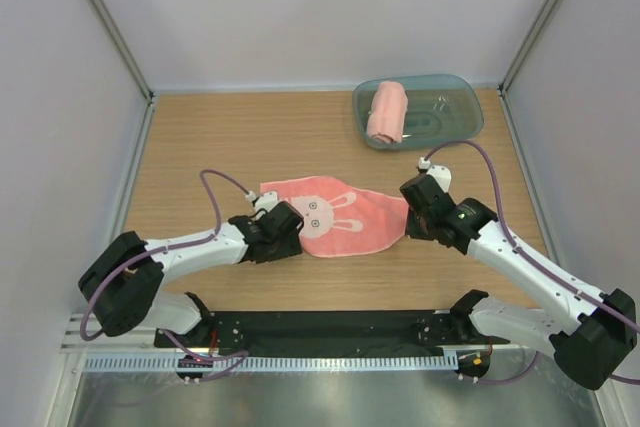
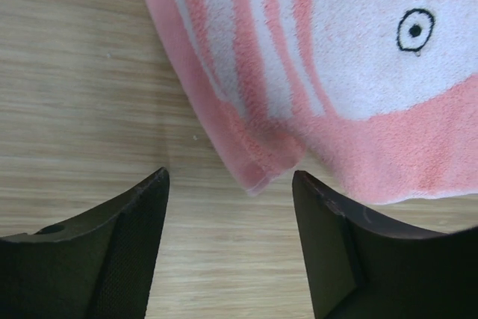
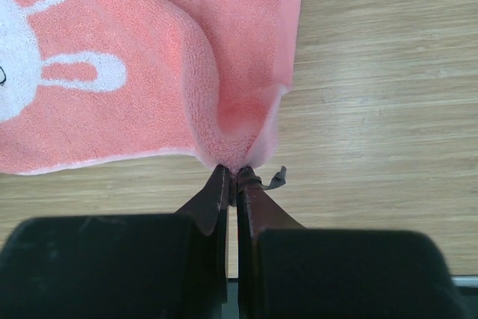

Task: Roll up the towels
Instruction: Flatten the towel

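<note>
A salmon-pink towel with a white rabbit picture lies spread flat in the middle of the table. My right gripper is shut on its right corner, which puckers up between the fingers. My left gripper stands open at the towel's left end. The towel's near corner lies just ahead of the gap, touching neither finger. A second pink towel lies rolled up in the tub at the back right.
A translucent blue-green plastic tub stands at the back right corner by the wall. Bare wooden table surrounds the flat towel. A black rail runs along the near edge between the arm bases.
</note>
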You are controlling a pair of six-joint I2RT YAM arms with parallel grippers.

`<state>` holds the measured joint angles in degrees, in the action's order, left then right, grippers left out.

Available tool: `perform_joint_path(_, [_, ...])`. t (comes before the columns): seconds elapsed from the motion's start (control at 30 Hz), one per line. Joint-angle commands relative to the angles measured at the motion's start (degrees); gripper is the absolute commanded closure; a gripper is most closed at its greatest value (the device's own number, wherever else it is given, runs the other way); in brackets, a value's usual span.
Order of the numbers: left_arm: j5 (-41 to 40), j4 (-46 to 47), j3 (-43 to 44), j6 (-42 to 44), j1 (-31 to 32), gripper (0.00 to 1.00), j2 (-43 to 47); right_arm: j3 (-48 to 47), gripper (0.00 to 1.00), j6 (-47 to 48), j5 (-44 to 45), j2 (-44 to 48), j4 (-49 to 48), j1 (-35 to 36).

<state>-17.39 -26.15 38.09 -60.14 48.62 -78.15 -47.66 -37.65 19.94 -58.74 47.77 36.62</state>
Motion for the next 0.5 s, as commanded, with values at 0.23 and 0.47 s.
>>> perform_joint_path(0.23, [1.0, 3.4, 2.4, 0.2, 0.1, 0.81, -7.4, 0.1, 0.99, 0.7, 0.4, 0.7, -2.3, -0.2])
perform_joint_path(0.47, [0.0, 1.1, 2.7, 2.0, 0.2, 1.00, -6.4, 0.5, 0.99, 1.0, -0.1, -0.7, -3.5, -0.5])
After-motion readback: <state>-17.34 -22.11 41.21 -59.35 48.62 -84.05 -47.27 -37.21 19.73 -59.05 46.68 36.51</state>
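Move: The towel's near-left corner lies just past the open left fingers, about 2 cm ahead, 2 cm to the right and 1 cm below. From the left hand, the rabbit face is about 6 cm ahead and 5 cm right, the far-left corner some 11 cm ahead and 6 cm left, and the raised right corner some 19 cm right, 1 cm ahead and 10 cm higher. From the right hand, the near-left corner is about 18 cm left, level fore and aft, and 11 cm lower. Bring the left gripper diagonally forward and to the right, about 2.5 cm in all and skimming low over the table, onto the towel's near-left corner, closing the fingers from well open to shut as it goes so they pinch the edge there. Keep the right gripper still and shut on the raised right corner. ##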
